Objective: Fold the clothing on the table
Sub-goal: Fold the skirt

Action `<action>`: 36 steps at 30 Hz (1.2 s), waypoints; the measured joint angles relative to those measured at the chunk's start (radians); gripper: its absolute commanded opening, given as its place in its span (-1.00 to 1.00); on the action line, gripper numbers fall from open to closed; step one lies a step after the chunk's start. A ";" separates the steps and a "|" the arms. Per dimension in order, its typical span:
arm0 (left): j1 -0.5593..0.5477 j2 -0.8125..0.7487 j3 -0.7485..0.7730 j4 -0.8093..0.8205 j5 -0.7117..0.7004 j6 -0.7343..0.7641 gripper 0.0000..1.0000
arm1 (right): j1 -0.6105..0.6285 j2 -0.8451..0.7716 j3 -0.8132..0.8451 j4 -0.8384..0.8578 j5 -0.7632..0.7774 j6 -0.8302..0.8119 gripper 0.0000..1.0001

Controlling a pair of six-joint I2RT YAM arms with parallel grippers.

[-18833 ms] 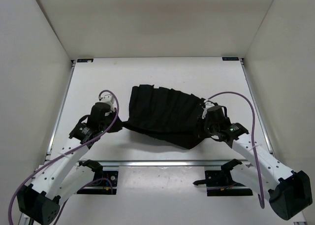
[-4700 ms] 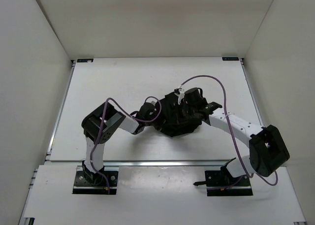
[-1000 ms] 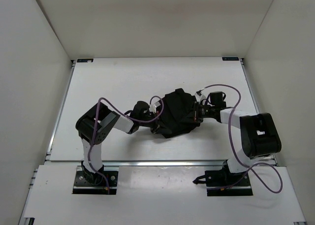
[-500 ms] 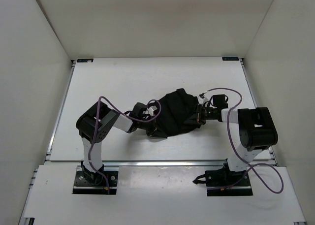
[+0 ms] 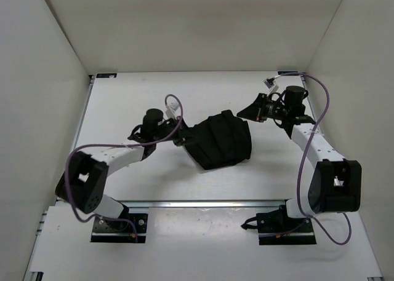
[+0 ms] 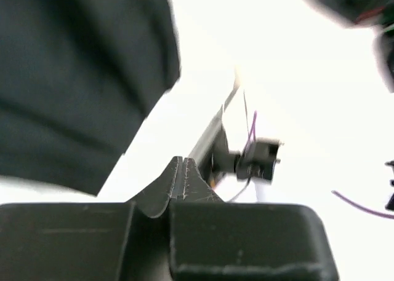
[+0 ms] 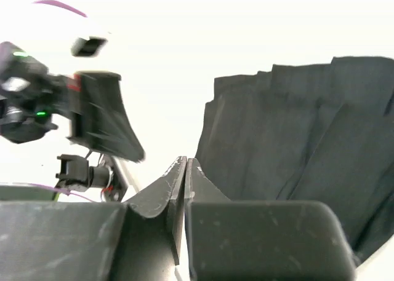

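The clothing lies as a compact black folded bundle in the middle of the white table. My left gripper is shut and empty just off the bundle's left edge. In the left wrist view its pressed-together tips hold nothing, and the clothing fills the upper left. My right gripper is shut and empty, hovering off the bundle's far right corner. The right wrist view shows its closed tips with the pleated clothing beyond on the right.
White walls enclose the table on three sides. Blue corner marks sit at the far corners, and a metal rail runs along the near edge. Purple cables loop off both arms. The left arm appears in the right wrist view.
The right gripper has drawn back from the bundle. The right arm swung up toward the far right, the left arm moved rightward. The clothing stays folded on the table.
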 measured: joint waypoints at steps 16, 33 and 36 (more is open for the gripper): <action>-0.038 0.343 -0.093 0.549 -0.152 -0.181 -1.00 | 0.040 0.394 -0.070 0.225 -0.014 0.088 -1.00; -0.024 0.363 -0.129 0.507 -0.141 -0.179 -1.00 | 0.033 0.473 0.027 0.143 -0.009 0.041 -0.69; 0.021 0.229 -0.113 0.357 -0.143 -0.100 -0.66 | 0.028 0.373 0.071 0.035 0.048 0.001 -0.39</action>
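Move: The skirt's left end lies roughly 4 cm ahead of the left hand, 2 cm to its left and 12 cm below. The skirt's middle is about 5 cm ahead and 11 cm to the right of that hand, at the same depth. From the right hand, the skirt's far right edge is some 6 cm ahead, straight in line and 18 cm below; the skirt's middle is 3 cm back and 8 cm left. Down over the two ends of the skirt go both shut grippers: the right sinks about 15 cm, edging forward over the far right edge, its fingers tipping down some 20 degrees; the left first swings up and forward a little, then drops about 13 cm over the left end. Both then start back up, and the right fingers begin to open. ##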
